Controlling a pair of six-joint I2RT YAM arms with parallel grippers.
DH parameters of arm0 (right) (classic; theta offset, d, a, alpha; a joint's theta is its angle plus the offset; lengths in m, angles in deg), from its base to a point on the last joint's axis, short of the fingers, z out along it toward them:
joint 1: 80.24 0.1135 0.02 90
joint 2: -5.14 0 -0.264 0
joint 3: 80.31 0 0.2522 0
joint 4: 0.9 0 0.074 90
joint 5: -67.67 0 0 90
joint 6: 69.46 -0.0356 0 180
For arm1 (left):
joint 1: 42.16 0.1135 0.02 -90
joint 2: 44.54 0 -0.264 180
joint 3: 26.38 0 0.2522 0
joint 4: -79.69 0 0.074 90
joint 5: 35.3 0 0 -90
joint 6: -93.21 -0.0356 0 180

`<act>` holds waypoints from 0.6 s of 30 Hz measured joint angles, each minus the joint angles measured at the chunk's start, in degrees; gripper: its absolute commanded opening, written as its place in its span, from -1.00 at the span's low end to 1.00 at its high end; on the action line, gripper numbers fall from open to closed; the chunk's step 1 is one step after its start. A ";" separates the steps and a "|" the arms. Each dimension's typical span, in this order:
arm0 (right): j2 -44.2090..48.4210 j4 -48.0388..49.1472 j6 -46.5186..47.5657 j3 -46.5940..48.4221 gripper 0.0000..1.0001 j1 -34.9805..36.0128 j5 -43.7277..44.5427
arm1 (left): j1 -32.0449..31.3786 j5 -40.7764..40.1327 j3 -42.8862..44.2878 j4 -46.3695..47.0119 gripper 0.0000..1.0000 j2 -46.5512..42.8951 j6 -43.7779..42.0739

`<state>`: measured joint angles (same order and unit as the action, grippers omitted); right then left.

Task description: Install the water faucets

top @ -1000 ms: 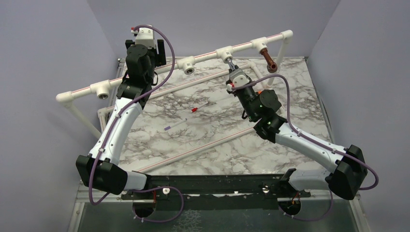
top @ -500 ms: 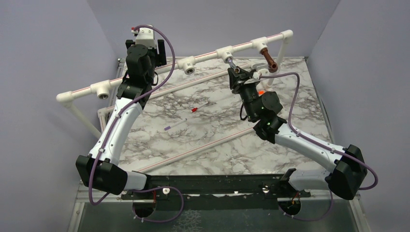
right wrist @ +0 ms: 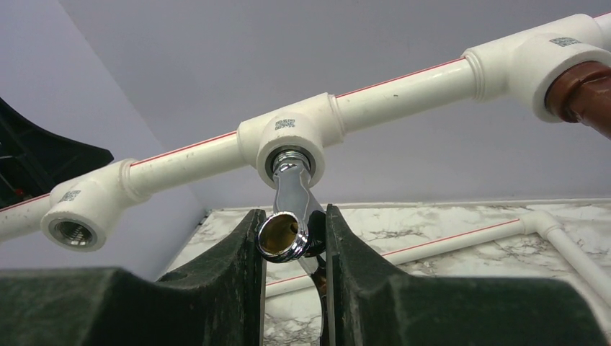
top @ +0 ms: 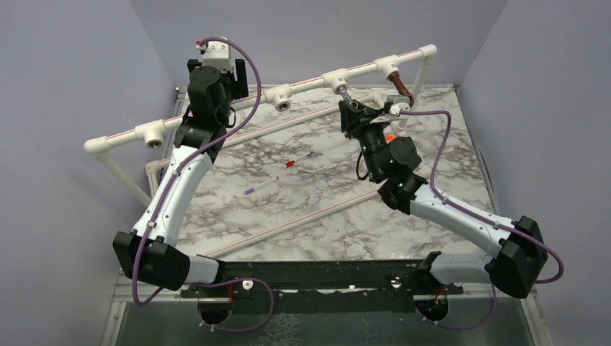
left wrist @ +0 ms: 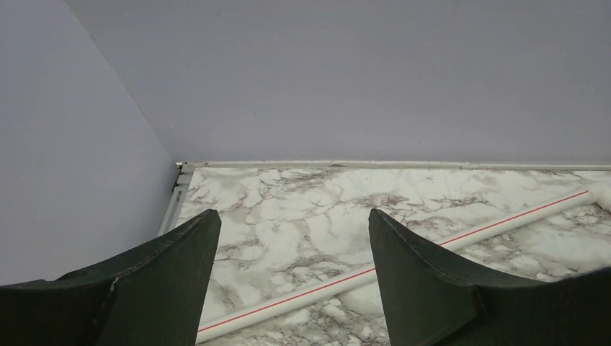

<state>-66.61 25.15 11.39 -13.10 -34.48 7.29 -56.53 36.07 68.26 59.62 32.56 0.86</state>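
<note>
The chrome faucet (right wrist: 292,194) hangs by its threaded end from the middle white tee (right wrist: 292,133) of the raised pipe rail, with its spout mouth facing the right wrist camera. My right gripper (right wrist: 292,213) is shut on its spout, a finger pressed to each side; from above the right gripper (top: 351,104) sits just under the rail. The reddish-brown faucet (top: 400,86) sticks out of the tee to the right (right wrist: 580,97). My left gripper (left wrist: 292,220) is open and holds nothing, raised by the rail's left part (top: 248,79).
Two empty tee sockets (top: 281,96) (top: 153,135) sit further left on the rail. A red-tipped stick (top: 290,163) and a purple-tipped stick (top: 249,191) lie on the marble table. Low white pipes (top: 302,216) cross the tabletop. Purple walls close in three sides.
My right wrist has rolled around the chrome faucet while staying at the tee, and its cable has swung out to the right. The left arm has not moved.
</note>
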 measured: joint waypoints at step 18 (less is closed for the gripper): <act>5.33 -8.00 14.64 7.48 0.52 -0.02 -3.54 | 0.11 0.02 0.02 -0.31 0.54 0.04 -0.04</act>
<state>-61.27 17.15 26.04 -5.62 -34.51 3.75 -56.42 36.09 68.29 59.32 32.61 0.81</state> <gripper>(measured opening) 0.757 0.769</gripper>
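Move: The right hand has the chrome faucet between its fingers. The faucet's middle is about 2 cm ahead and 1 cm left, and the tee socket holding it some 6 cm ahead, 3 cm left and 3 cm above. The brown pipe hangs about 12 cm to the right and 4 cm ahead; the next empty tee is roughly 16 cm left, 2 cm ahead. From the left hand the faucet is about 29 cm right, 7 cm back and a little lower. Upward for the most part, about 6.5 cm, and also some 2 cm back and 2 cm right, the right hand withdraws from the chrome faucet. Its fingers spread wide first, ending their pinch, and then it climbs off, tipping its fingertips up a little and rolling its left side down roughly 10 degrees. ##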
